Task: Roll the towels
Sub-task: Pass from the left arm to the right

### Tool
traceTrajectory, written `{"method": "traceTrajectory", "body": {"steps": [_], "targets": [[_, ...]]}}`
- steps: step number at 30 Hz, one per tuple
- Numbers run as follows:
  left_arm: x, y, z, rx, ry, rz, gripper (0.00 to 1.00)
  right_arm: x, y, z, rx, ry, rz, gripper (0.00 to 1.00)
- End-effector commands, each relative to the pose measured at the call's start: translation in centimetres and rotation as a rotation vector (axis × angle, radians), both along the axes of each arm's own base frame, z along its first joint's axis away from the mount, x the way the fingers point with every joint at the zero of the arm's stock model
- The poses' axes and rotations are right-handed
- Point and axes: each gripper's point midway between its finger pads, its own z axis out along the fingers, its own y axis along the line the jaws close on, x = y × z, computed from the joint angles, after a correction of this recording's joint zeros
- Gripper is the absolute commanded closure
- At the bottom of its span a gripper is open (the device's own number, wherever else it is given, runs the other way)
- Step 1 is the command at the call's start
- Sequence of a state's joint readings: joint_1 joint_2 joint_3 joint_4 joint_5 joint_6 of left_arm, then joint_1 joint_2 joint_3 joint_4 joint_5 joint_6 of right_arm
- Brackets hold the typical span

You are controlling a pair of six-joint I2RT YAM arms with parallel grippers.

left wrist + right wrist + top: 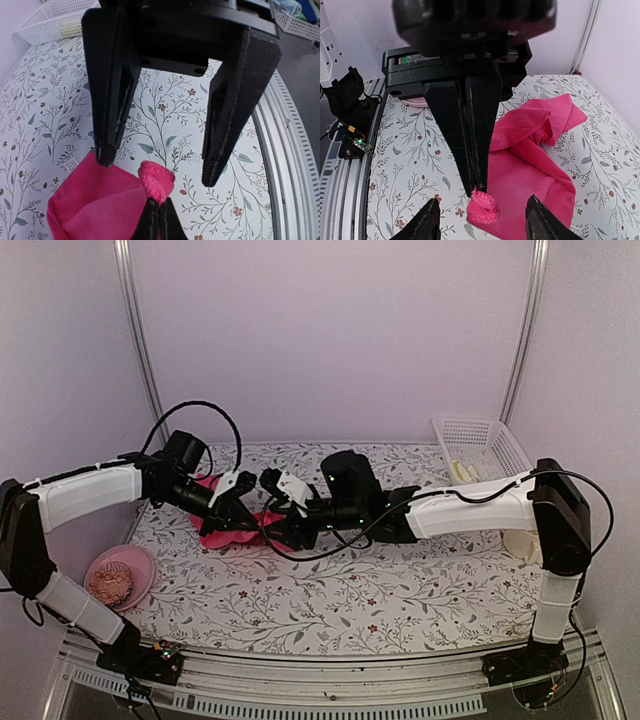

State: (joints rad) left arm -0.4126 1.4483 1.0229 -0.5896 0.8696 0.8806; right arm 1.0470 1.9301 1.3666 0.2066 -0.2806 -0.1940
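Note:
A bright pink towel (540, 150) lies crumpled on the floral table (400, 580), left of centre, also seen as a pink heap (225, 528) from above. One corner is twisted into a small nub (156, 181). My left gripper (159, 201) is shut on that nub; in the right wrist view it comes down from above (479, 186) with its fingers pressed together. My right gripper (482, 201) faces it, open, with one fingertip (431, 212) on each side of the nub and no contact. From the left wrist, the right gripper's fingers (227, 130) stand wide apart over the corner.
A white slatted basket (490, 435) stands at the back right with something pale yellow-green (460, 470) inside. A pink bowl (145, 558) holding a brownish object sits at the near left. The table's metal front rail (330, 660) runs along the near edge.

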Motion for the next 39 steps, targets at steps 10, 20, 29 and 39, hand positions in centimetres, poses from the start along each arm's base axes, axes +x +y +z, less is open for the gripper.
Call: {"method": "traceTrajectory", "body": {"steps": [10, 20, 29, 39], "targets": [[-1.6, -0.7, 0.3, -0.01, -0.02, -0.06, 1.0, -0.6, 1.0, 0.3, 0.01, -0.003, 0.054, 0.7], [-1.5, -0.7, 0.3, -0.002, -0.026, -0.058, 1.0, -0.8, 1.0, -0.3, -0.009, 0.018, 0.059, 0.97], [-0.9, 0.0, -0.1, 0.043, -0.067, -0.021, 0.23, 0.3, -0.5, 2.4, 0.002, -0.027, -0.026, 0.98], [5.4, 5.3, -2.7, 0.177, -0.227, 0.301, 0.03, 4.6, -12.1, 7.6, -0.034, -0.109, -0.378, 0.98]]}}
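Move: The pink towel's bunched corner sits in my left fingertips, poking out about 2 cm to their right and 1 cm below the pinch. It is already between my right hand's half-open fingers, roughly 1 cm left of their midpoint and level with it. From the right hand, the towel's spread part lies about 10 cm ahead, 12 cm left and 15 cm below; the pink bowl, some 35 cm left and 5 cm back, is also well below. With both hands almost still, I close my right fingers on the towel corner, and only then spread my left fingers wide to let it go. My right hand keeps its pinch and pulls the corner away to the right and up, about 7 cm and 5 cm, swinging some 10 degrees clockwise; my empty left hand backs off about 4 cm left, forward and down. ##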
